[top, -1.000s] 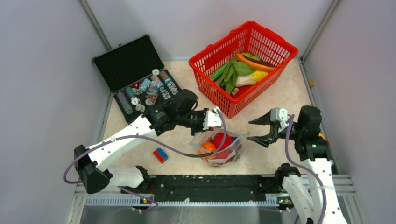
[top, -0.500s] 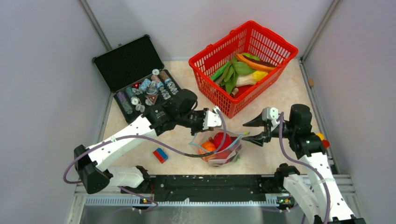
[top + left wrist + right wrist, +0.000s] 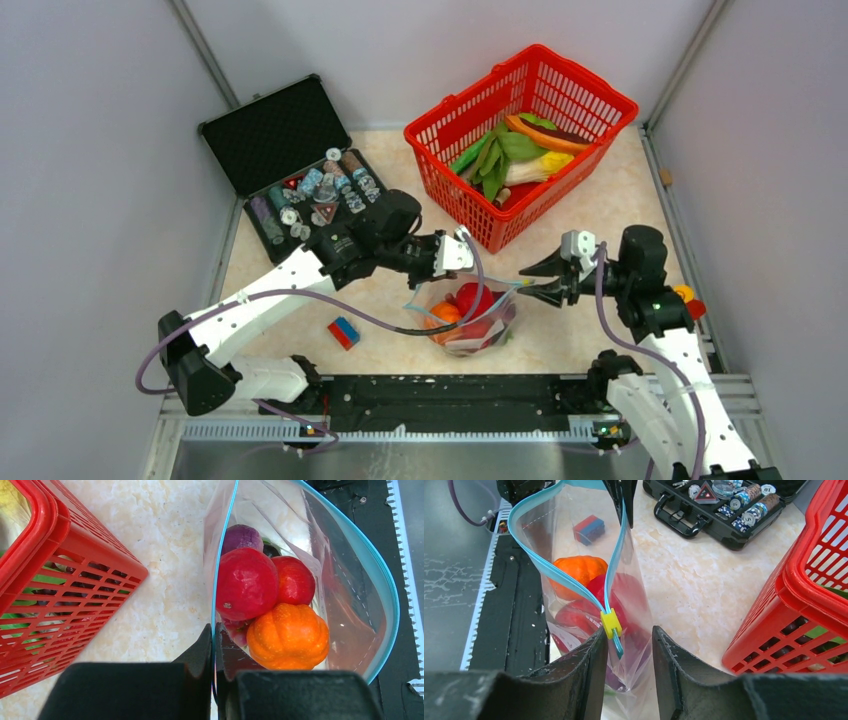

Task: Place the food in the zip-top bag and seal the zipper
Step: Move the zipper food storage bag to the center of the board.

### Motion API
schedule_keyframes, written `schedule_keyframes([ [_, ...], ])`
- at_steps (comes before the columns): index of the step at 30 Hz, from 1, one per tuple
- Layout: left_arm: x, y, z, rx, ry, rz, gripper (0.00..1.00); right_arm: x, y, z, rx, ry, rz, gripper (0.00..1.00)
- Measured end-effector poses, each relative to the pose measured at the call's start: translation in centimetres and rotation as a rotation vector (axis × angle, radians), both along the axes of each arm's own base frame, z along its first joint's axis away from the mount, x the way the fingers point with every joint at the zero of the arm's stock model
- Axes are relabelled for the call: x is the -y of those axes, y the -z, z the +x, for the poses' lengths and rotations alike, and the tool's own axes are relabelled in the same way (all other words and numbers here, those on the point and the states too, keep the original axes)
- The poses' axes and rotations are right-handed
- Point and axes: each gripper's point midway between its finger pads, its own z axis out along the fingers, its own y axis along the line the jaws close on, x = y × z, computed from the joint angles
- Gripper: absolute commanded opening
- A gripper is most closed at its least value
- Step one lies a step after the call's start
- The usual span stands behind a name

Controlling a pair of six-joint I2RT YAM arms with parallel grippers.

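Note:
The clear zip-top bag [image 3: 480,325] stands on the table between my arms with its mouth wide open. The food inside is an orange pumpkin [image 3: 287,636], two red fruits [image 3: 246,584] and a purple piece [image 3: 241,536]. My left gripper [image 3: 215,630] is shut on the light-blue zipper [image 3: 382,580] at the bag's left end. My right gripper [image 3: 630,629] is open, its jaws standing on either side of the bag's right end. The yellow slider [image 3: 611,623] lies between them, against the left finger [image 3: 591,652]. In the top view the right gripper [image 3: 528,281] meets the bag's right corner.
A red basket [image 3: 600,100] with plush vegetables [image 3: 515,150] stands at the back right, close to the bag. An open black case [image 3: 270,130] of poker chips and dice sits back left. A blue-and-red block [image 3: 343,332] lies left of the bag. A black strip [image 3: 450,392] borders the near edge.
My right gripper has moved left to the bag's right end and its jaws have narrowed around the slider. The left gripper has kept its grip and place.

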Motion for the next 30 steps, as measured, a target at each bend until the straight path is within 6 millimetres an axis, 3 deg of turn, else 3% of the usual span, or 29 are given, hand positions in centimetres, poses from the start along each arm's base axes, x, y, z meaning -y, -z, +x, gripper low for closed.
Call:
schedule_keyframes([
  [3, 0.0, 0.0, 0.0, 0.0, -0.001, 0.0, 0.0, 0.0, 0.0, 0.1, 0.005, 0.003, -0.001, 0.21],
  [11, -0.1, 0.0, 0.1, 0.001, -0.005, 0.0, 0.0, -0.1, -0.2, 0.1, -0.001, 0.004, 0.01, 0.0],
  [20, -0.1, -0.5, 1.1, 0.015, -0.033, -0.021, 0.02, -0.1, -0.4, 0.1, 0.001, 0.017, 0.029, 0.0],
  [23, 0.0, -0.9, 1.5, 0.025, -0.048, -0.039, 0.17, -0.1, -0.6, 0.1, 0.002, 0.022, 0.04, 0.0],
  [25, 0.2, -1.5, 1.7, 0.032, -0.062, -0.061, 0.41, -0.2, -0.8, 0.1, -0.004, 0.028, 0.046, 0.0],
  [27, 0.2, -2.2, 1.8, 0.044, -0.072, -0.085, 0.5, -0.2, -0.9, 0.1, -0.01, 0.036, 0.052, 0.0],
  [30, 0.1, -3.3, 1.8, 0.057, -0.099, -0.131, 0.77, -0.3, -1.0, 0.1, -0.014, 0.051, 0.065, 0.0],
])
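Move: The zipper's end with its yellow slider lies almost between the right hand's open fingers, about 1 cm back and 1 cm left of them, at their height. The red fruit in the bag is some 8 cm left, 5 cm back and 13 cm below; the red basket is roughly 26 cm straight ahead and 15 cm lower. The left hand already pinches the bag's far rim; from it the slider lies about 11 cm right and 1 cm back, the orange pumpkin about 8 cm back, 2 cm left and 16 cm down. The zipper's tail, just behind the yellow slider, is pinched by the right fingers as they close fully, the hand nearly in place before easing up about 1 cm. The far rim, held until then by the left hand, is let go: that hand first carries it forward some 2 cm, then spreads its fingers while rising about 3 cm. ##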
